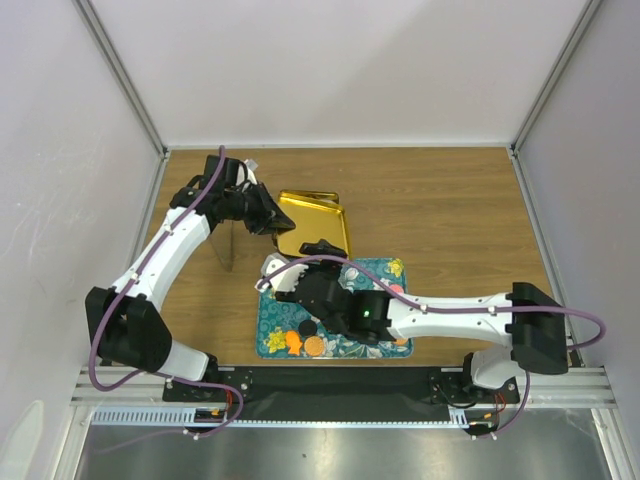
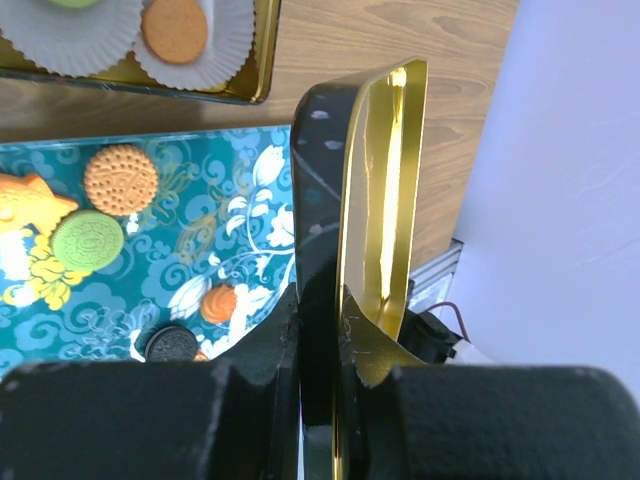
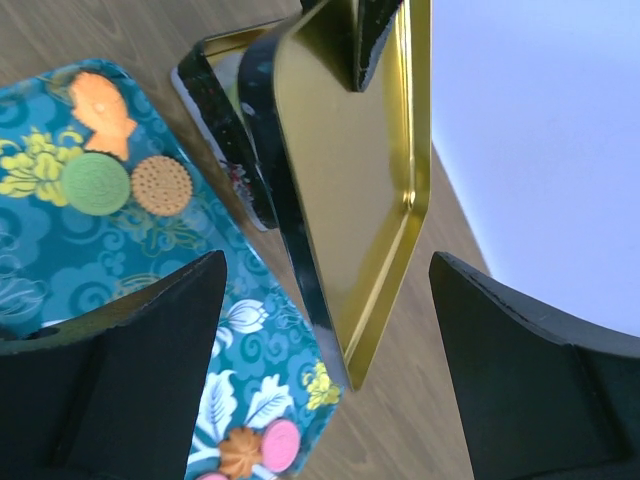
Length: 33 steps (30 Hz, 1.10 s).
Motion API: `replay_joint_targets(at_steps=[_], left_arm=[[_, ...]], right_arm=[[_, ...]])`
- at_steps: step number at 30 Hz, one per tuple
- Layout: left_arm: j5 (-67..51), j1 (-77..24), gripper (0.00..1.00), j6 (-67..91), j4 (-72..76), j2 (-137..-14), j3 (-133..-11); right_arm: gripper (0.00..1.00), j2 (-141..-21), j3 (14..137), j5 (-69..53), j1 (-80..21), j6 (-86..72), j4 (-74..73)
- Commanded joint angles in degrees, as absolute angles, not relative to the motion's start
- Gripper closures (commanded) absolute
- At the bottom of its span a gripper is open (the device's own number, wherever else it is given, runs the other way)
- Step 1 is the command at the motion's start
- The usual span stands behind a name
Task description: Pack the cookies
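Observation:
My left gripper [image 2: 320, 310] is shut on the edge of a tin lid [image 2: 375, 190] that is black outside and gold inside, holding it up on edge. From above, the lid [image 1: 312, 222] leans at the back of the teal patterned tray [image 1: 385, 272], with the left gripper [image 1: 265, 212] at its left edge. Cookies lie on the tray: a round orange one [image 2: 120, 180], a green one [image 2: 88, 237] and a black one [image 2: 172, 344]. A pink one [image 3: 280, 445] lies near the tray's corner. My right gripper [image 3: 325, 258] hangs open over the lid's lower corner, holding nothing.
A gold tin base [image 2: 262, 60] holds white paper cups [image 2: 60, 35], one with an orange cookie [image 2: 175, 28]. Its black side [image 3: 215, 100] shows behind the lid. White walls stand on three sides of the wooden table [image 1: 440, 210]. The right arm [image 1: 450, 315] lies across the tray's near side.

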<state>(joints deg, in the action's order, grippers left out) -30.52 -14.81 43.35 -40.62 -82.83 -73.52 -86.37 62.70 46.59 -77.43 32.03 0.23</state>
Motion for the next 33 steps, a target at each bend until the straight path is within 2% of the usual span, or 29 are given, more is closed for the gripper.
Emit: replay_joint_targets(at_steps=[1,6,11,14,18,22,24,25,26,28,29,31,32,33], left_arm=[[-34.45,-14.24,1.00,45.18,-40.34,-81.30,-74.62],[-35.59,-13.97,1.00,44.65,-40.52,-80.60,-73.74],[-36.91,-13.80,0.99,44.12,-39.90,-79.63,-73.13],[-37.53,-13.80,0.97,43.60,-39.73,-79.19,-73.12],[-38.67,-13.89,0.93,43.51,-39.20,-78.57,-72.60],[-39.81,-13.80,0.90,43.42,-39.02,-78.40,-72.69],[-40.16,-13.80,0.84,43.42,-38.67,-78.14,-72.60],[-40.25,-13.80,0.78,43.42,-38.58,-77.96,-72.68],[-40.25,-13.71,0.68,43.42,-38.50,-77.78,-72.77],[-40.17,-13.54,0.58,43.51,-37.88,-77.08,-72.69],[-40.08,-13.45,0.48,43.51,-37.71,-76.82,-72.60],[-40.25,-13.19,0.41,43.59,-36.39,-76.21,-72.34],[-40.08,-13.01,0.31,43.77,-36.04,-76.03,-72.25],[-39.82,-12.83,0.27,43.86,-35.34,-75.85,-72.25]], right_arm=[[0.13,-88.85,65.13,50.62,-77.34,39.36,8.33],[0.19,-91.84,64.60,53.35,-76.29,45.26,13.70],[0.31,-91.76,64.07,53.79,-75.76,49.29,18.19],[0.41,-92.46,63.37,54.75,-75.67,52.54,21.35],[0.64,-92.72,63.19,54.93,-75.67,54.22,23.11],[0.81,-92.64,62.67,55.55,-75.85,56.25,25.48],[0.88,-92.55,62.23,55.98,-76.02,57.39,26.98],[0.91,-92.37,62.23,56.07,-76.03,57.83,27.24],[0.96,-92.37,62.05,56.16,-76.11,58.27,28.12],[0.99,-92.11,61.88,56.42,-76.29,59.41,28.65],[1.00,-92.02,61.88,56.43,-76.38,59.76,29.17],[1.00,-91.76,61.87,56.60,-76.64,60.20,29.27],[1.00,-91.58,61.96,56.69,-76.81,60.03,28.66],[1.00,-91.50,62.31,56.60,-76.90,59.86,28.13]])
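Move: The left gripper holds the gold lid by its left side, the lid's middle some 7 cm to its right and about level. From the open right gripper, that middle is about 7 cm ahead and 3 cm left, its near edge just in front of the fingers. The cookie box stands on the table about 18 cm ahead of the right gripper, 5 cm left and 20 cm below. The cookie tray's middle lies some 4 cm behind it, 1 cm right and 20 cm below. Bring the right gripper about 3 cm forward onto the lid's near edge, tipping its fingers up some 15 to 20 degrees, and pinch that edge while the left gripper keeps its hold. Raise both hands, the right about 3 cm and the left nearly 4 cm, and once the right has closed, open the left fingers wide to let go of the lid. ##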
